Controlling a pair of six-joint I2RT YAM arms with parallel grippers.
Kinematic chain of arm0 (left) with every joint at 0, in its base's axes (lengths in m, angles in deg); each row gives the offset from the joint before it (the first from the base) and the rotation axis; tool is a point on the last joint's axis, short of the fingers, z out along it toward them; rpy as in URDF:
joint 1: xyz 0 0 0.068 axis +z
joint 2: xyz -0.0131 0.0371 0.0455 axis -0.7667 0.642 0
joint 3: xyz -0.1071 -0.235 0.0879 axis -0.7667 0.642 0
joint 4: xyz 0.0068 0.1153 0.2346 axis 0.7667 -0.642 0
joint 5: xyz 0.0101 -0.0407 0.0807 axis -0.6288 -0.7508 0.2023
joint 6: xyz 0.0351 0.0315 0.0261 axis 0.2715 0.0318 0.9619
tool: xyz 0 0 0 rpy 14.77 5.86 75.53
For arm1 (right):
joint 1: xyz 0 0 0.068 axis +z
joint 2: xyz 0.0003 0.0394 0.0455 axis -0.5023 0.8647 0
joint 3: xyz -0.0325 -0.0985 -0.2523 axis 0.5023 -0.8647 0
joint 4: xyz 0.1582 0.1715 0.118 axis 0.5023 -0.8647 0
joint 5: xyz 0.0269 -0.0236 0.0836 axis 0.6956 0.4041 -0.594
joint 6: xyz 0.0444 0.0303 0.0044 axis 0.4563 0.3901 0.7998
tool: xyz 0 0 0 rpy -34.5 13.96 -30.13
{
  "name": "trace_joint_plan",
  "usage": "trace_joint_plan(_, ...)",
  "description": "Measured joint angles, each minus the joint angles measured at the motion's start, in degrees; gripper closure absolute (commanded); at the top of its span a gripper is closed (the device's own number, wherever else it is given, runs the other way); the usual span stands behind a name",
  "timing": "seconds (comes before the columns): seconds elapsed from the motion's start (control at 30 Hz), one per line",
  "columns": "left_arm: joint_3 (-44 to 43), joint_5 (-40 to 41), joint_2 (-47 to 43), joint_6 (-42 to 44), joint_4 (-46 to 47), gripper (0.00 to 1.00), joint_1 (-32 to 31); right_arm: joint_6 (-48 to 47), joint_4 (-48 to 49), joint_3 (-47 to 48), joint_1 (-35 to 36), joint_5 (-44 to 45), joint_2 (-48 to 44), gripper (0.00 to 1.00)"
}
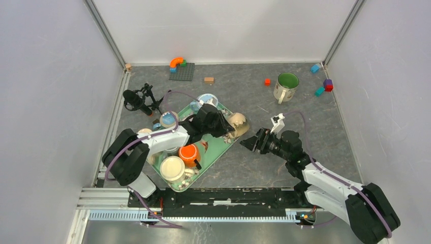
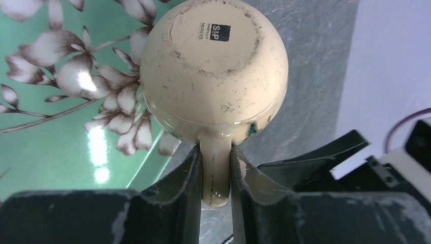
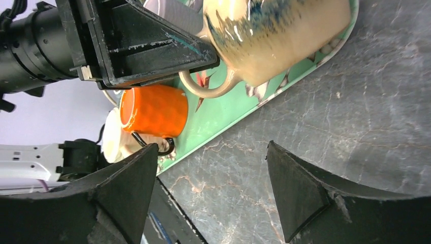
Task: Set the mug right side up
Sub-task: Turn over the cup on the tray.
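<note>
The cream mug (image 1: 237, 123) with blue-brown streaks hangs tilted over the right rim of the green floral tray (image 1: 216, 146). Its stamped base (image 2: 213, 71) faces the left wrist camera. My left gripper (image 2: 214, 152) is shut on the mug's handle, one finger pressed on each side of it. In the right wrist view the mug (image 3: 277, 35) sits at the top, with the left gripper (image 3: 152, 46) beside it. My right gripper (image 1: 249, 143) stands open just right of the tray, over the bare grey table, with nothing between its fingers (image 3: 127, 188).
The tray also holds an orange mug (image 1: 189, 152), a cream cup (image 1: 173, 169) and other dishes. A white mug with a green inside (image 1: 286, 86) stands upright at the back right. Small coloured blocks (image 1: 325, 85) and a grey baseplate (image 1: 182, 71) lie along the back. A black device (image 1: 137, 99) sits at the left.
</note>
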Motion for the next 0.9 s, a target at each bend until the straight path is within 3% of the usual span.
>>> trace_joint_plan(0.37, 6.2, -4.9, 0.2, -17.0, 11.3, 0.98, 1.5, 11.3, 12.2, -1.8, 0.0, -3.7, 8.8, 0.34)
trace_joint_plan(0.9, 6.2, -12.2, 2.1, -22.7, 13.8, 0.98, 2.8, 24.1, 34.7, -2.7, 0.0, -8.4, 23.6, 0.38)
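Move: The mug, already off the tray and held by its handle, has its body roughly 3 cm ahead of the left hand, 3 cm to its right and 1 cm higher; the empty right gripper is about 8 cm right of that hand and 5 cm nearer the bases, level with it. From the right hand the mug lies some 6 cm ahead and 5 cm left, about level. The blue mug stands about 12 cm ahead and 10 cm left of the left hand, the orange mug 10 cm back and 17 cm left, both some 6 cm lower. The mug is turned over by its handle, still pinched in the left fingers: that wrist rolls some 25 degrees, anticlockwise looking along its fingers, while easing about 2 cm right towards the other gripper and slightly back. The right hand comes about 3.5 cm left towards the mug, dipping slightly, then rising, as it rolls clockwise looking along its fingers and partly closes them, still clear of the mug. ##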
